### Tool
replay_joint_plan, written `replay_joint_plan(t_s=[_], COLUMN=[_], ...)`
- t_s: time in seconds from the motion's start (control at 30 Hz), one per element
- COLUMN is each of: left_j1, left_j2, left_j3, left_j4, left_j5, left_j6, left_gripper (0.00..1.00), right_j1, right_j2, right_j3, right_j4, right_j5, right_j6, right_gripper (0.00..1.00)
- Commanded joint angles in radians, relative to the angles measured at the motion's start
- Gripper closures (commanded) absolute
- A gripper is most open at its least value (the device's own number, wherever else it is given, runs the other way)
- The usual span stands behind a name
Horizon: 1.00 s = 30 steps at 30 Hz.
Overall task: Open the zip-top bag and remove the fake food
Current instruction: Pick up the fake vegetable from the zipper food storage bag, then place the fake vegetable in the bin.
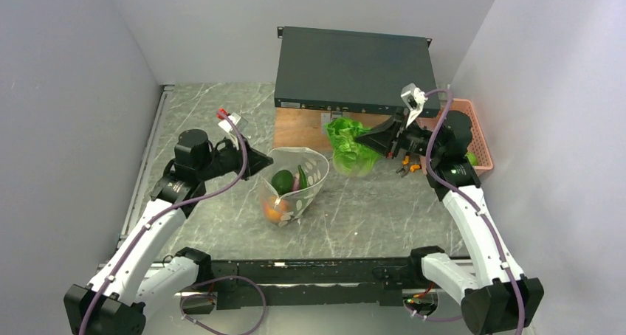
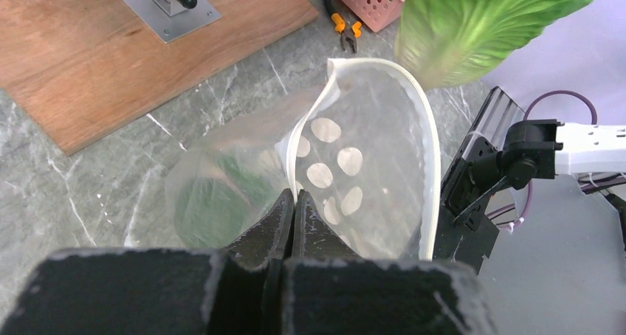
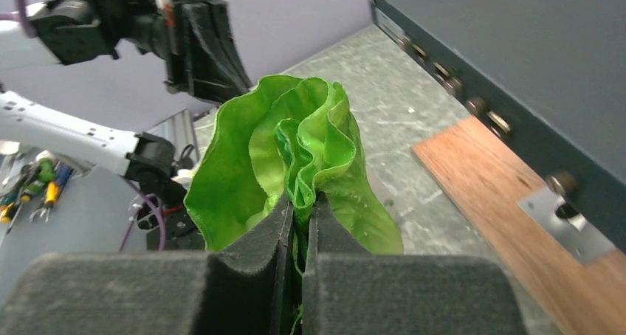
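The clear zip-top bag with white oval dots stands open at the table's centre, its mouth gaping upward. My left gripper is shut on the bag's left rim; the left wrist view shows the white rim pinched between the jaws. Inside the bag lie a round green piece, a dark purple piece and an orange ball. My right gripper is shut on the leafy green lettuce, held above the table to the right of the bag; its folds rise from the jaws.
A dark flat box sits at the back on a wooden board. A pink slatted basket stands at the right wall, with orange-handled pliers beside it. Grey walls close in both sides.
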Motion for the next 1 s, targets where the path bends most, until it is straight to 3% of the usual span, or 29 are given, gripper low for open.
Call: replay_joint_plan(t_s=[0.0, 0.7, 0.97], left_j1=[0.012, 0.049, 0.074], left_j2=[-0.022, -0.016, -0.01], left_j3=[-0.007, -0.043, -0.052], left_j4=[0.084, 0.135, 0.151], left_j5=[-0.01, 0.006, 0.027], left_j6=[0.013, 0.02, 0.027], left_gripper=[1.0, 1.0, 1.0], right_j1=[-0.067, -0.462, -0.566], right_j2=[-0.059, -0.155, -0.147], right_j3=[-0.031, -0.243, -0.273], right_j4=[-0.084, -0.29, -0.308], right_j5=[0.041, 0.105, 0.204], right_j6=[-0.05, -0.03, 0.027], right_gripper=[1.0, 1.0, 1.0])
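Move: The right hand already has the lettuce pinched. The pink basket it is bound for lies with its middle roughly 40 cm to its right, 22 cm ahead and 31 cm lower. The pliers, nearer, are about 22 cm right, 17 cm ahead and 34 cm down. The open bag hangs some 18 cm to its left, level fore and aft, 22 cm below. From the left hand the basket is around 65 cm right, 24 cm ahead and 22 cm down. Keeping its pinch on the leafy end of the lettuce, the right hand sweeps steadily right about 15 cm while sinking some 13 cm, away from the bag and towards the basket. On the way the wrist swings roughly 40 degrees clockwise and the fingers tip downward. The left hand still pinches the bag's rim and eases a couple of centimetres forward and left. ##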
